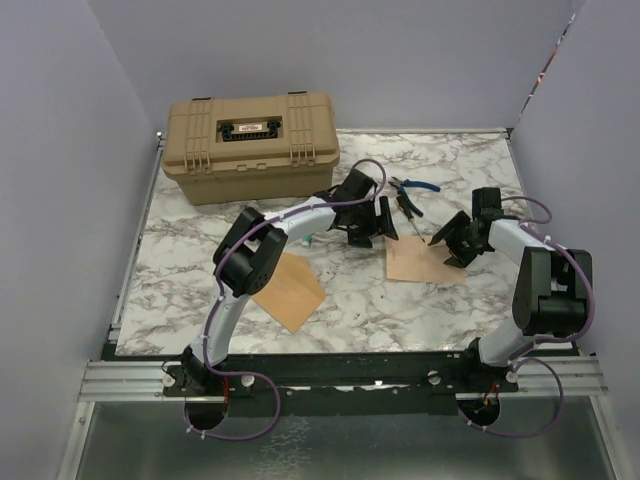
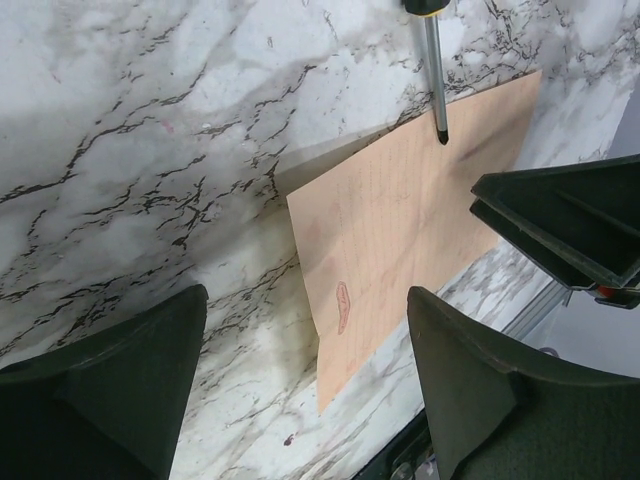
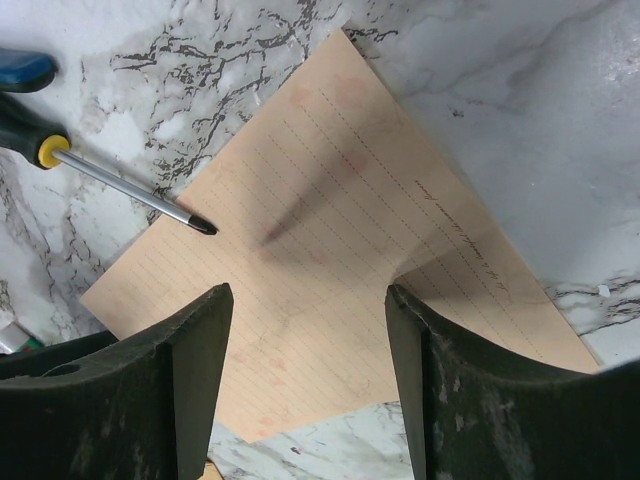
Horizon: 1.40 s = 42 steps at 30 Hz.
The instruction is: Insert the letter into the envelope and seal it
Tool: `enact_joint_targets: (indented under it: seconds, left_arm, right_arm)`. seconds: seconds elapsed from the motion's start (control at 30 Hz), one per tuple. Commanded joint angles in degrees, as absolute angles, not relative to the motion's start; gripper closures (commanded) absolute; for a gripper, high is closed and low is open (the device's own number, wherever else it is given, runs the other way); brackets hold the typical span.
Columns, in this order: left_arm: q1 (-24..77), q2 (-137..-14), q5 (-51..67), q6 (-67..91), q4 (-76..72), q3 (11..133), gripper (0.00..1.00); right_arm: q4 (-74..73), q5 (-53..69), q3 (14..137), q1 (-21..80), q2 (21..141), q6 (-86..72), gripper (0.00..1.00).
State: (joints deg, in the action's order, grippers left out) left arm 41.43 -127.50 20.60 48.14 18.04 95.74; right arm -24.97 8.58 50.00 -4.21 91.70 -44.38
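The letter (image 1: 415, 262) is a pale peach lined sheet lying flat on the marble table right of centre. It also shows in the left wrist view (image 2: 420, 230) and in the right wrist view (image 3: 330, 250). The envelope (image 1: 290, 288), darker orange-brown, lies flat to the left under the left arm's forearm. My left gripper (image 1: 383, 222) (image 2: 300, 390) hangs open over bare marble at the letter's left edge, holding nothing. My right gripper (image 1: 452, 243) (image 3: 310, 370) stands open over the letter's right part, its jaws straddling the sheet with nothing gripped.
A tan hard case (image 1: 250, 145) stands closed at the back left. A screwdriver (image 1: 408, 212) (image 3: 120, 185) lies with its tip on the letter's far edge. Blue-handled pliers (image 1: 415, 187) lie just behind it. Walls close in the table on three sides.
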Motion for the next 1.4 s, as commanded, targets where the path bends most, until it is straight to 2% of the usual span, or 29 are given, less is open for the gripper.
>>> enact_joint_targets:
  seconds: [0.0, 0.2, 0.57, 0.63, 0.73, 0.9, 1.0, 1.2, 1.37]
  left_arm:
    - [42.8, -129.7, 21.5, 47.1, 18.0, 95.1, 0.17]
    - [43.2, -130.5, 22.8, 48.1, 17.2, 94.2, 0.23]
    - [43.6, -129.3, 23.6, 50.7, 6.0, 94.1, 0.62]
    - [43.7, -128.7, 24.3, 50.9, 3.4, 93.8, 0.72]
    - [43.5, -126.6, 24.5, 49.1, -0.8, 92.2, 1.00]
    - [42.6, -120.4, 25.0, 40.5, -2.4, 90.0, 1.00]
    - [41.1, -116.6, 29.7, 34.5, -2.4, 89.0, 1.00]
    - [36.0, -108.6, 46.0, 24.8, 0.5, 89.4, 1.00]
    - [31.5, -101.8, 51.9, 17.0, 7.9, 90.2, 1.00]
  right_arm:
    - [-26.7, 7.8, 47.3, -4.0, 94.5, -44.7, 0.33]
    - [-26.0, 10.6, 47.0, -4.0, 94.3, -44.7, 0.33]
    - [-23.1, 16.8, 47.0, -4.0, 90.0, -42.6, 0.34]
    - [-23.7, 17.0, 47.5, -4.0, 88.9, -41.9, 0.34]
    - [-25.8, 16.9, 49.2, -4.0, 86.2, -41.0, 0.34]
    - [-29.8, 15.6, 54.6, -3.9, 80.6, -37.8, 0.34]
    - [-29.7, 20.3, 59.3, -3.9, 78.8, -31.8, 0.31]
    - [-20.0, 41.4, 64.2, -3.9, 77.3, -21.3, 0.12]
    - [-6.8, 57.8, 64.4, -3.8, 75.4, -22.1, 0.00]
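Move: The left hand, open, has the letter's middle about 10 cm to its right, 6 cm back and 2 cm below, with the near edge only 3 cm off. From it the screwdriver lies some 6 cm right and 1 cm ahead, the pliers 6 cm right and 6 cm ahead. The right hand is over the letter, whose middle is about 3 cm to its left, 1 cm back and 2 cm below. Left hand pinches the letter's left edge and lifts about 18 cm; open right hand rises about 21 cm. ##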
